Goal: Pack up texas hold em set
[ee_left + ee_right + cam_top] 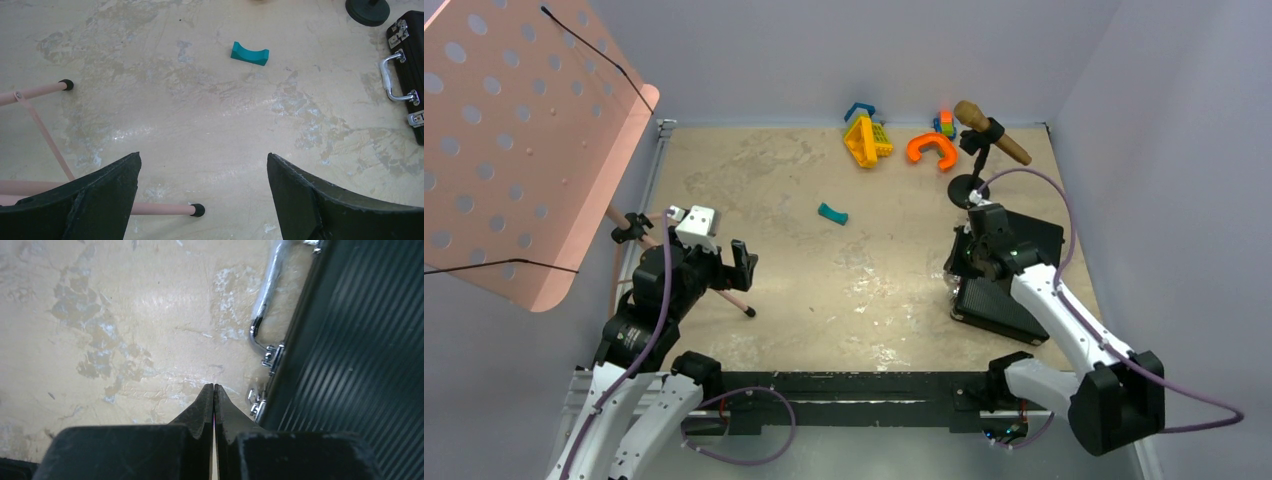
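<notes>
The texas hold em set's black ribbed case lies closed on the right side of the table, its silver handle and latches facing left. It also shows at the right edge of the left wrist view and fills the right of the right wrist view. My right gripper is shut with nothing between its fingers, low over the table just left of the near latch. My left gripper stands open over bare table at the left. Chips, cards, dice and tokens are out of view.
A teal curved piece lies mid-table. Yellow, orange and blue toys sit at the back. A microphone on a round-based stand stands behind the case. A pink perforated board on tripod legs stands at the left.
</notes>
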`<state>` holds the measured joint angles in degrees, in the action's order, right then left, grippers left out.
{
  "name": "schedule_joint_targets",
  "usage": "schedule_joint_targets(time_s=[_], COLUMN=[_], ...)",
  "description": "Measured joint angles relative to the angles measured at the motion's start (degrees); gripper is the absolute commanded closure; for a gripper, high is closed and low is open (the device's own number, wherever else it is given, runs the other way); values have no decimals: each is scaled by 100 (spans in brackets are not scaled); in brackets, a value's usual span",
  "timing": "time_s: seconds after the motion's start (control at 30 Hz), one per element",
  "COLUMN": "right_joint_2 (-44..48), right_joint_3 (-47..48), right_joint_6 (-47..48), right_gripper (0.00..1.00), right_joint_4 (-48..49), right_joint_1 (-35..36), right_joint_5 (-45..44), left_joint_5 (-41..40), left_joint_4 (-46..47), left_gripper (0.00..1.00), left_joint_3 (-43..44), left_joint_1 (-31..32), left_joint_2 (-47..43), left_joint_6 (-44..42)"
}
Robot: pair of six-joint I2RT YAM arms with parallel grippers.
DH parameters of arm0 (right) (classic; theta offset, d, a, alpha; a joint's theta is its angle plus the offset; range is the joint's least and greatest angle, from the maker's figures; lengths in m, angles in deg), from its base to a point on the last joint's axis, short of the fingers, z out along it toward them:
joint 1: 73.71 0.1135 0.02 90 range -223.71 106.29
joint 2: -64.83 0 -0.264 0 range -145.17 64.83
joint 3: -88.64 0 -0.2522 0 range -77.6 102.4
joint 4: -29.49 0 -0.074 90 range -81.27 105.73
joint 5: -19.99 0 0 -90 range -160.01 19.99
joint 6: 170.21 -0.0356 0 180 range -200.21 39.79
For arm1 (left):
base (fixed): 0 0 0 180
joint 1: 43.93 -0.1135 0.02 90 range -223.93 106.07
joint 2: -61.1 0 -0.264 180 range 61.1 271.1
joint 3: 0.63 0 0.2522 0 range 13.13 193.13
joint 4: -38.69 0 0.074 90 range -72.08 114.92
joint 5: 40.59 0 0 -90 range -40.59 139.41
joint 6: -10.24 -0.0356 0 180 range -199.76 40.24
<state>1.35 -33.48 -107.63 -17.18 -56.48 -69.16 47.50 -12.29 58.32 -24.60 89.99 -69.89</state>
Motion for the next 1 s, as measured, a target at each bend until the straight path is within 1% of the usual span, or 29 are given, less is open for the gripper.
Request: schedule_joint_targets(time_s=[0.13, 0.33, 0.4, 0.7, 1.0], right_joint_2=[557, 1272, 1285, 872, 793], right_joint_3=[33, -103, -199, -791, -1008], right_joint_6=[-68, -448, -533, -927, -1161], right_gripper=[100, 100, 100, 100, 100], right_joint_4=[-140, -243, -243, -114, 439], right_joint_1=[-170, -804, -935, -949, -1001], right_joint_5=[-393, -763, -817, -885, -994], left_joint_5=[7, 24, 26, 44, 44], left_joint_4=[-2, -4, -4, -11, -20], left_gripper=[1, 1, 1, 1, 1], left_joint_3=[0, 0, 0, 0, 0], left_joint_1=[0, 0, 0, 0, 0], left_joint_2=[-13, -46, -68, -85, -107], left_joint_6=[0, 0, 0, 2, 0])
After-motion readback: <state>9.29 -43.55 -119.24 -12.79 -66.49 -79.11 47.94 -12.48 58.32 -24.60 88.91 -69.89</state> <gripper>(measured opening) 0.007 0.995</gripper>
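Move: The closed case's middle lies about 12 cm to the right of the right hand's shut fingers, 2 cm ahead and 6 cm lower. Its near latch is about 2 cm back, 2 cm right and 6 cm below; the handle is 4 cm ahead, 2 cm right and 7 cm below. The mic stand's base stands some 18 cm ahead and 4 cm right. From the idle left hand, the case is about 55 cm right, 5 cm ahead and 20 cm below. The right hand arcs about 7 cm right, rising then sinking to the case's lid, turning some 25 degrees clockwise, fingers shut. ##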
